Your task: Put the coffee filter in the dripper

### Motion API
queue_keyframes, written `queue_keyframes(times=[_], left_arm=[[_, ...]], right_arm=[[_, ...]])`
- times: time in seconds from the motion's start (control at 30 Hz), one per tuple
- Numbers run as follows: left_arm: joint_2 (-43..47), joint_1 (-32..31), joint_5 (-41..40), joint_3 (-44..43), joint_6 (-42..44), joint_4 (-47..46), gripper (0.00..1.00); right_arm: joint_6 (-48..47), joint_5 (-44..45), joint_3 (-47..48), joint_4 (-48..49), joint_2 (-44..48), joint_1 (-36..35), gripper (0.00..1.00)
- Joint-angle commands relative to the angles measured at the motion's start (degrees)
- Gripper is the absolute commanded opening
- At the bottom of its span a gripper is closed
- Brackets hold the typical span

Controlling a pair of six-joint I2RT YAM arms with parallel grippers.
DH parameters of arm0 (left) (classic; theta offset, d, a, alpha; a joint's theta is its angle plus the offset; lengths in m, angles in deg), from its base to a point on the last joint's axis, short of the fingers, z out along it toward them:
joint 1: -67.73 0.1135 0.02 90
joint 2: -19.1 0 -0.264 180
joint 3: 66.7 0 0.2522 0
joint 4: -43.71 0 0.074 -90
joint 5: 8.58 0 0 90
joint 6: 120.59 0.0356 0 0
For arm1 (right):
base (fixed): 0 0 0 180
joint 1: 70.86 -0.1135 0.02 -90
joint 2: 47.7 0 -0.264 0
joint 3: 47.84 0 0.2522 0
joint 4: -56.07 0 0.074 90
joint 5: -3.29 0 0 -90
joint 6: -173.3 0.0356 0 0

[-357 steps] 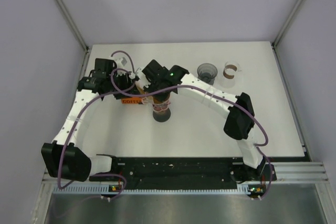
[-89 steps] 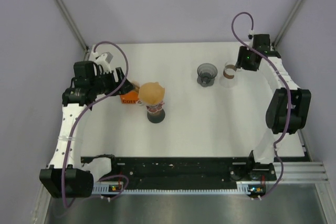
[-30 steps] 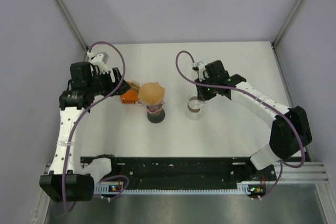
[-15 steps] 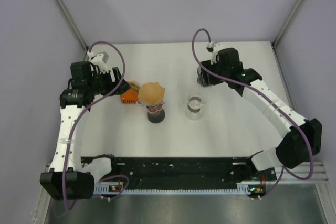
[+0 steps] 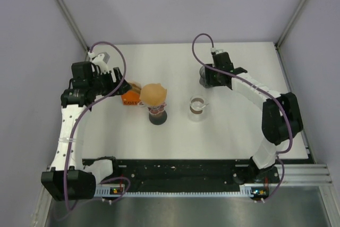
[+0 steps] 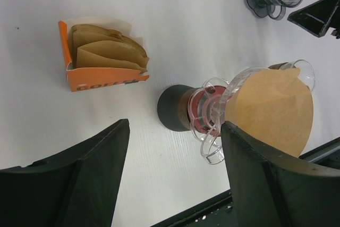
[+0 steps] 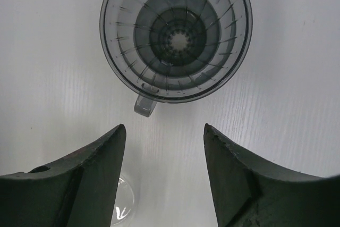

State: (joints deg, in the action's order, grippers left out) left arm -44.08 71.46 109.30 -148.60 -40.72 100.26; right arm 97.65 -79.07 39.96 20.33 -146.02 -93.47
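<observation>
A brown paper coffee filter sits in a clear dripper on a black-based stand; it also shows in the left wrist view. A grey dripper stands on the table with its handle toward my right gripper. My right gripper is open and empty just above it; in the top view it hides most of the grey dripper. My left gripper is open and empty, left of the stand, also in the top view.
An orange box with several spare brown filters lies left of the stand, also in the top view. A glass server stands right of the stand, near the grey dripper. Grey walls enclose the white table.
My right gripper let go of the glass server at mid-table, then moved back to hover over the grey dripper. The left arm has stayed still.
</observation>
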Motion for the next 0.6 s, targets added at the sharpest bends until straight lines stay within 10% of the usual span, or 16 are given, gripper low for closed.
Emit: queue_keyframes(times=[0.0,0.57], left_arm=[[-0.98,0.58,1.65,-0.24,0.02,-3.32,0.75],[-1.95,1.19,2.79,-0.07,-0.33,-3.67,0.74]], right_arm=[[3.23,-0.87,-0.39,6.41,-0.37,-0.5,0.6],[1.3,7.04,3.92,8.62,-9.87,-0.86,0.36]])
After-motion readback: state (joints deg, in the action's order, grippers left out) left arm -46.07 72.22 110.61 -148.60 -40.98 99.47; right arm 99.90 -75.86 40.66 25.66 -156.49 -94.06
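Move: The grey dripper stands ahead of the open right hand, its middle about 8 cm out, 1 cm to the left and 8 cm below, with its handle on the near side. The clear cup is some 10 cm back, 7 cm left and 6 cm below. The filter on its stand is also about 10 cm back, some 24 cm left and slightly higher. From the left hand, the grey dripper is roughly 20 cm ahead, 36 cm right and 22 cm down. The right hand sinks about 6 cm towards the grey dripper's near-side handle, easing forward, its fingers closing partway. ##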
